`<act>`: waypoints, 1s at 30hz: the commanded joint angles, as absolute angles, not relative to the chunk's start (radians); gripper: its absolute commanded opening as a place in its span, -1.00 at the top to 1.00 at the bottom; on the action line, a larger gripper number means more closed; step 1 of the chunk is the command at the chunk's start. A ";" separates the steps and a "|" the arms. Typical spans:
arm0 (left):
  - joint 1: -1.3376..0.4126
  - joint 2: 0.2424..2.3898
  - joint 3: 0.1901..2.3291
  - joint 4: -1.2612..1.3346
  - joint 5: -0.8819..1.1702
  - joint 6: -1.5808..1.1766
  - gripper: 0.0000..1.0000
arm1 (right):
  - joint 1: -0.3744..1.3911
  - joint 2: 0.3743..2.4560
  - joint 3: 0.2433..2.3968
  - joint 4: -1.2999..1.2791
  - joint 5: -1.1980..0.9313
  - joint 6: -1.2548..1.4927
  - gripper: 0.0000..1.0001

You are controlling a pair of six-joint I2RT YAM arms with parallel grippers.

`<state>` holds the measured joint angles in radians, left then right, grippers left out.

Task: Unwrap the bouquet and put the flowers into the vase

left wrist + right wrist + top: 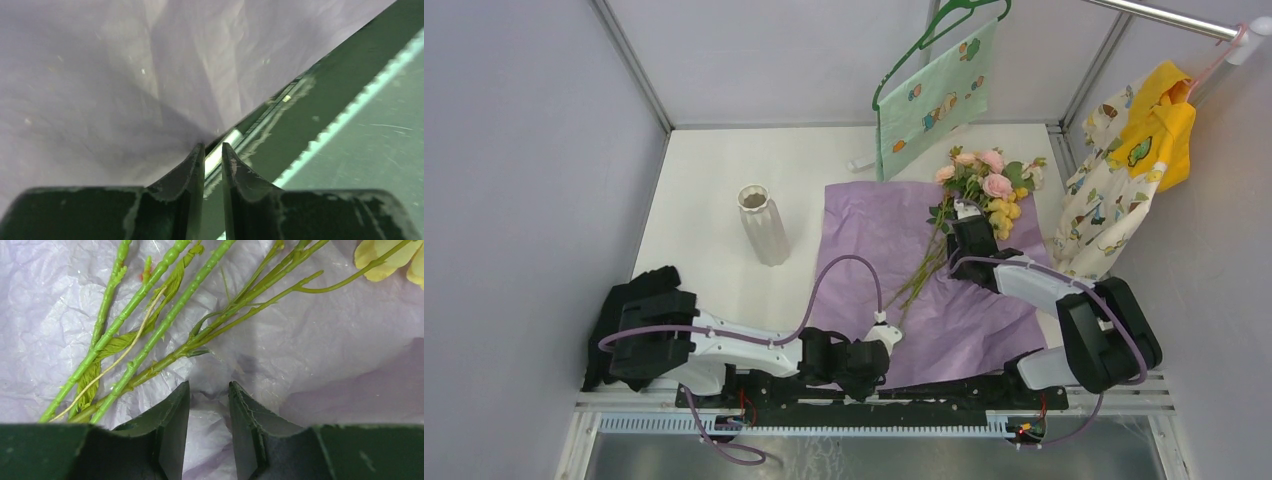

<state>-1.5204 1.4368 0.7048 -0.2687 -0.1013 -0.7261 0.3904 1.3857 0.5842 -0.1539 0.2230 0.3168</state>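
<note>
The bouquet lies unwrapped: its purple paper (874, 235) is spread flat and the flowers (984, 185) rest on it, blooms at the far right, green stems (919, 275) running toward the middle. The white ribbed vase (764, 225) stands upright left of the paper. My right gripper (969, 232) is low over the stems; in its wrist view it (209, 385) is open, tips on crinkled paper (325, 340) just beside the stems (165, 325). My left gripper (872, 372) sits at the paper's near edge, open by a narrow gap (213, 146) with nothing in it; the paper (100, 75) touches its left fingertip.
A mint patterned cloth on a green hanger (934, 95) hangs at the back. Yellow and patterned clothes (1129, 160) hang at the right wall. A black bundle (629, 300) lies at the left by the arm base. A metal rail (874, 420) runs along the near edge.
</note>
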 commanded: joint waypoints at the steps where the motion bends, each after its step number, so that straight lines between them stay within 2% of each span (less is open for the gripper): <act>1: -1.518 1.504 0.668 -0.303 -0.151 -0.854 0.49 | 0.334 1.486 0.594 -0.152 0.188 0.305 0.18; 10: -1.517 1.569 0.724 -0.405 -0.337 -0.909 0.52 | 0.292 1.591 0.720 -0.170 0.161 0.284 0.20; 16: -1.517 1.491 0.879 -0.582 -0.517 -0.899 0.51 | 0.294 1.431 0.719 -0.197 0.147 0.288 0.19; 22: -1.518 1.352 1.096 -0.580 -0.677 -0.794 0.30 | 0.293 1.290 0.795 -0.233 0.155 0.302 0.14; 26: -1.509 1.275 1.157 -0.467 -0.735 -0.675 0.04 | 0.293 1.377 0.898 -0.256 0.141 0.307 0.14; 30: -1.471 1.255 1.234 -0.461 -0.742 -0.591 -0.06 | 0.290 1.519 0.983 -0.248 0.124 0.323 0.17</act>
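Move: The right hand's fingertips are at the purple paper, with the middle of the bare stems about 5 cm to their left and level with them; the flower heads lie some 16 cm ahead and 7 cm to the right, the yellow blooms about 9 cm ahead and 10 cm to the right. From the left hand, low at the paper's front edge, the stems' middle is some 26 cm ahead and 11 cm to the right, their lower ends about 14 cm ahead and 6 cm right. The right fingertips, low on the purple paper and still partly open, push it along forward for about 5 cm, ease back slightly, then lift some 9 cm and go on forward towards the flower heads. The left hand first sinks a little and seems to press at the paper's front edge, then leaves, sweeping up about 20 cm and forward about 10 as its wrist turns some 40 degrees, swinging the fingers out forward and right, and its fingers open from a quarter to about half. ##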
